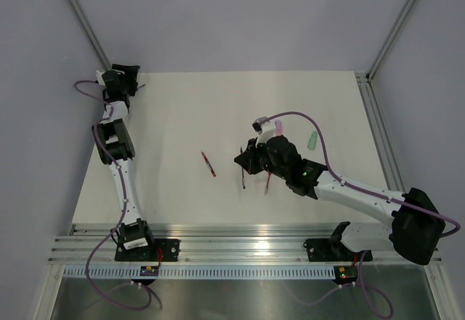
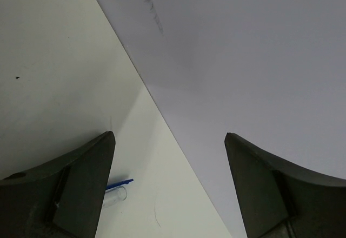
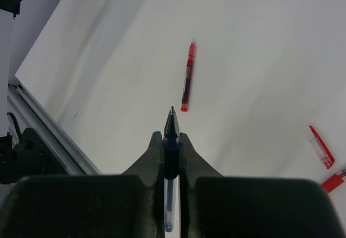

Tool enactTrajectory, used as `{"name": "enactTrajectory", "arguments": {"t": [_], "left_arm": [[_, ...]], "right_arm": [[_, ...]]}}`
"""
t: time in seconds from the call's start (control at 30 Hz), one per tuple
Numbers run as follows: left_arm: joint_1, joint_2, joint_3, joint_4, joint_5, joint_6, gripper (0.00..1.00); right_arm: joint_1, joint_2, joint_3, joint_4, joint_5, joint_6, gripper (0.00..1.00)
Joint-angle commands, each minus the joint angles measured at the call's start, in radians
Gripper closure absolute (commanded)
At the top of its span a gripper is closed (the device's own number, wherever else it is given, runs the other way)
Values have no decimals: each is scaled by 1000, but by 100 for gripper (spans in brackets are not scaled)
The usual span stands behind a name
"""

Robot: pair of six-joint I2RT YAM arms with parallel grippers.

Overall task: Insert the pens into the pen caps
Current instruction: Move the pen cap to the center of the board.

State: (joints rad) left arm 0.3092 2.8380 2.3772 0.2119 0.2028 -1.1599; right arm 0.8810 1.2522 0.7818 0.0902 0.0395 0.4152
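My right gripper [image 3: 171, 136] is shut on a blue pen [image 3: 171, 121], whose dark tip sticks out past the fingers, above the table. In the top view this gripper [image 1: 245, 161] is at mid-table. A red pen [image 3: 187, 75] lies on the table beyond the tip; it also shows in the top view [image 1: 208, 164]. A red cap [image 3: 321, 147] and another red piece [image 3: 335, 181] lie to the right. My left gripper [image 2: 167, 136] is open and empty at the table's far left corner [image 1: 129, 81]. A clear cap with a blue clip [image 2: 115, 193] lies by its left finger.
A pink pen [image 1: 277, 126] and a green pen [image 1: 312, 140] lie behind the right arm. Grey walls close in the white table [image 1: 182, 109] at the back and sides. A metal rail [image 1: 240, 244] runs along the near edge.
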Motion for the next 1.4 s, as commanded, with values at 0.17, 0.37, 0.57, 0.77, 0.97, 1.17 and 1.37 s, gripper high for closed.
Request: {"name": "enactTrajectory", "arguments": {"t": [0.17,0.37,0.57,0.77,0.97,1.17,1.37], "left_arm": [[22,-6,-24,-9,187,28,15],[37,3,-13,-3,273,31,15],[41,18,-1,-17,354,22,15],[38,21,7,-32,397,20,16],[34,14,4,-39,444,12,16],[28,-14,-19,-69,489,9,16],[7,-28,-56,-75,540,-3,17]], "right_arm": [[-11,-19,-1,66,-24,2,100],[-11,-45,-19,68,-29,2,100],[-11,-74,-36,66,-30,7,100],[-11,-103,-56,63,-29,11,100],[-11,-117,-65,65,-30,14,100],[-11,-154,-82,57,-27,20,100],[-10,-209,-105,34,-21,25,100]]}}
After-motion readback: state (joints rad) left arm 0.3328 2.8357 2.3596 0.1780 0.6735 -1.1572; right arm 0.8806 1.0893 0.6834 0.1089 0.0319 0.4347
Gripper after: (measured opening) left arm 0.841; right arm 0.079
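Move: Low over the far left corner of the board, the open left hand has the pen cap roughly 3 cm to its right, 2 cm back and 5 cm below, beside its lower finger. The board's center lies about 44 cm right and 31 cm back from this hand; the red pen is some 34 cm right and 42 cm back, at much the same low level. From the right hand the cap is about 45 cm ahead, 45 cm left and 16 cm below. Sweeping to the right about 6 cm and drawing back some 3 cm at an even height, the left hand, fingers still wide open, swings clockwise roughly 25 degrees, its lower finger pushing the pen cap along the board towards the center. Meanwhile the right hand keeps its pinch on the blue pen and eases a couple of centimetres right, back and up. ##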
